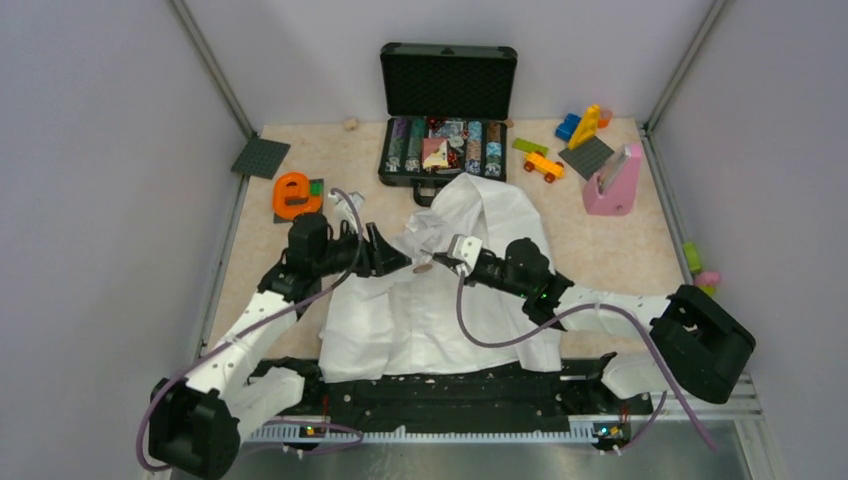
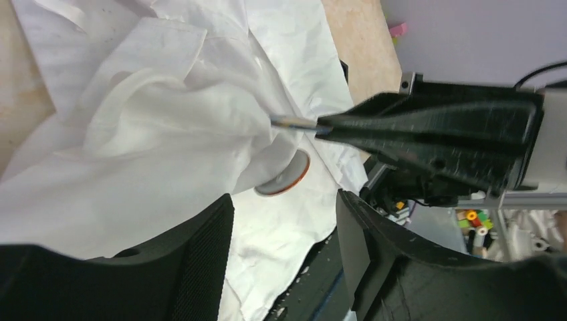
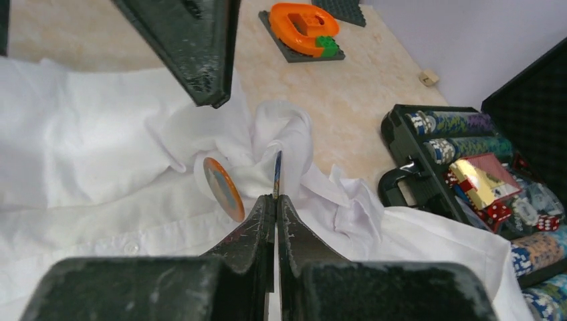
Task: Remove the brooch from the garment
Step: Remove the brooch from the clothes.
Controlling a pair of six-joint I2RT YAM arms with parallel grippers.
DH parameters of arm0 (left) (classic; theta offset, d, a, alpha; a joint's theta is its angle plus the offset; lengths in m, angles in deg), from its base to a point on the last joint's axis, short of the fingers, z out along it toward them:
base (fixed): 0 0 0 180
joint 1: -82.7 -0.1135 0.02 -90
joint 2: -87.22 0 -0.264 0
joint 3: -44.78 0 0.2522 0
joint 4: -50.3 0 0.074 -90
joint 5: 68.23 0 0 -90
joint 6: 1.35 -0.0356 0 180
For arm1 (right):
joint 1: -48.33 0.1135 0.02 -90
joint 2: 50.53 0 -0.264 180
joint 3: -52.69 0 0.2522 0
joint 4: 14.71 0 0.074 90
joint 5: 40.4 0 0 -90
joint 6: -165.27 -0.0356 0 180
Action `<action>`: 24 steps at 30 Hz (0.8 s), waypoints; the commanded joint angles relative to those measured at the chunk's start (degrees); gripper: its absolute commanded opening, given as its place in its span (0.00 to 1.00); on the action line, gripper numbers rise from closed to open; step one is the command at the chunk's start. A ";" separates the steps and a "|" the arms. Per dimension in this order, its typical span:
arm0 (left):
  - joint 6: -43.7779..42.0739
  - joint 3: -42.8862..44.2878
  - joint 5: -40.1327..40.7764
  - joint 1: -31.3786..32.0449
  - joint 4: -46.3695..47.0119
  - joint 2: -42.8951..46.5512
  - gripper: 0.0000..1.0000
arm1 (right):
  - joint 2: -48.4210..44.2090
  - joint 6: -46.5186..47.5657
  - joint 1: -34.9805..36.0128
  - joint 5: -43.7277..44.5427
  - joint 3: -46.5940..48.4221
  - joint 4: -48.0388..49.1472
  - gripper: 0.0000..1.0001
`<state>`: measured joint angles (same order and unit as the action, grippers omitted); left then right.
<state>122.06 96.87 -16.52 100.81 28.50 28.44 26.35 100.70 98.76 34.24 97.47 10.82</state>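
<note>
A white shirt lies crumpled mid-table. The brooch, a small disc with an orange rim and grey face, hangs at a bunched fold; it also shows as the brooch and the brooch. My right gripper is shut on a thin flat piece that sticks out of the fold just right of the brooch. I cannot tell what that piece is. My left gripper is open just short of the brooch, nothing between its fingers. The two grippers face each other, right gripper opposite left gripper.
An open black case of poker chips stands just behind the shirt. An orange toy on a dark plate sits to the left. A pink block and toy bricks lie at the back right.
</note>
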 commanded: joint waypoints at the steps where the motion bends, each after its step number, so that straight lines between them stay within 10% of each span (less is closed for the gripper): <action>1: -1.35 -6.82 3.29 0.04 16.70 7.09 0.62 | -3.47 -14.66 -5.56 -8.47 0.30 9.14 0.00; 10: -4.38 -11.81 10.11 2.03 30.32 9.05 0.80 | -3.57 -26.53 -9.45 -12.69 15.74 -20.41 0.00; 24: -18.08 -13.95 13.37 10.71 40.91 3.02 0.91 | -3.53 -42.00 -13.83 -19.51 21.80 -29.59 0.00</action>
<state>110.61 82.45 -3.99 109.74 64.39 32.31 23.66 62.51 85.37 18.48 114.13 -14.76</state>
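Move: My right fingertips already pinch one disc of the brooch at the raised cloth. The orange disc hangs beside it, about 3 cm to my right hand's left, 2 cm back and 2 lower. From my empty left hand the orange disc is roughly 5 cm right, 3 back and 3 lower, and the pinched disc 6 cm right and level. The black case lies some 26 cm ahead of my left hand, 9 right and 16 down. I keep my right fingers shut on the brooch's disc and lift it about 5 cm, with a little forward and rightward travel, rolling that hand some 40 degrees. My left hand rises and reaches forward about 3 cm, then works right and slightly back towards the orange disc, its fingers tipping up to nearly level and opening wider around the disc's side of the cloth, with no grip yet. ##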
